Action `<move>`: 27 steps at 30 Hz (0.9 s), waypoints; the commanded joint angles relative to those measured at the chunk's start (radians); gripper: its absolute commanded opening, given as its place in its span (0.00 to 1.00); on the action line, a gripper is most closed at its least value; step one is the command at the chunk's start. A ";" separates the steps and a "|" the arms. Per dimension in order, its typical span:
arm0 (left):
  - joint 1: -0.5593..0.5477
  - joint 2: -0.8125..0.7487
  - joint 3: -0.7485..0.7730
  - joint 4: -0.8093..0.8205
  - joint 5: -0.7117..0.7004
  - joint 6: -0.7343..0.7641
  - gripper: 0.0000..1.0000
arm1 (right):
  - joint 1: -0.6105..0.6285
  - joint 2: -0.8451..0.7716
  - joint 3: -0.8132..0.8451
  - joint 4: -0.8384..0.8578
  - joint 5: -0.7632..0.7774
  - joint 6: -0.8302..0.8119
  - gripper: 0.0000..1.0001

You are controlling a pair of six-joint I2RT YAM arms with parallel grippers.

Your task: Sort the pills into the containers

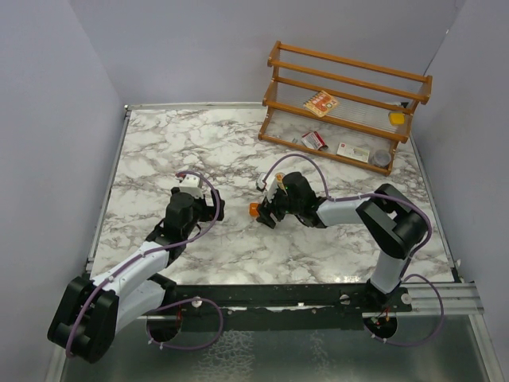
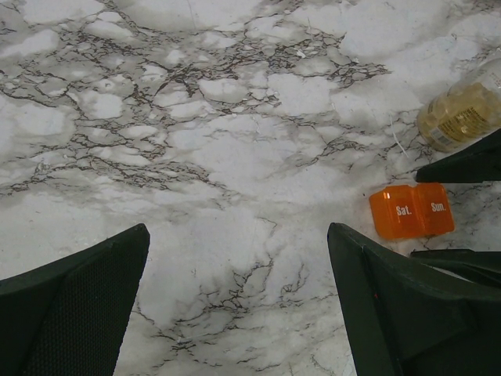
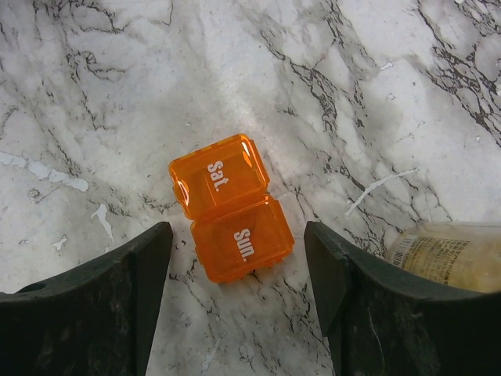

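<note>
A small orange box marked "Sat." and "Sun." lies shut on the marble; it also shows as the orange box and the orange box. My right gripper is open just to the right of it, its fingers flanking the "Sun." end without touching. A clear jar with tan-yellow contents stands upright beyond the right finger, and shows as the clear jar. My left gripper is open over bare marble, left of the box. Loose pills are out of view.
A wooden rack stands at the back right, holding flat red-and-white packets, a grey round tin and a small yellow item. The two grippers are close together mid-table. Grey walls enclose the table.
</note>
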 commanded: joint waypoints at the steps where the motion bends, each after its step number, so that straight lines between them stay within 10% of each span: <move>1: -0.006 -0.001 -0.007 0.004 -0.005 -0.006 0.99 | 0.003 0.031 0.020 0.011 -0.001 -0.002 0.67; 20: -0.004 -0.014 -0.007 0.027 0.019 0.002 0.99 | 0.004 -0.027 0.009 -0.008 0.019 0.090 0.04; 27: -0.005 0.039 0.085 -0.003 0.160 0.025 0.99 | 0.026 -0.158 -0.023 -0.049 0.094 0.143 0.01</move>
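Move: The orange pill box sits practically at the right hand: its Sun. end is already between the open fingers, so its middle is about 2 cm to the left and 1 cm ahead, roughly level with the pads. The pill bottle stands some 6 cm ahead and 4 cm to the right of this hand, its middle about 2 cm higher. For the left hand, the pill box is about 13 cm to the right, straight across, and some 8 cm lower. Closing almost in place, the right fingers pinch the Sun. end of the orange pill box, one pad on its far side and one on its near side. Once the grip has settled, the hand rises a bit over 1 cm, speeding up towards the end, while it turns some 5 degrees, mostly clockwise. ##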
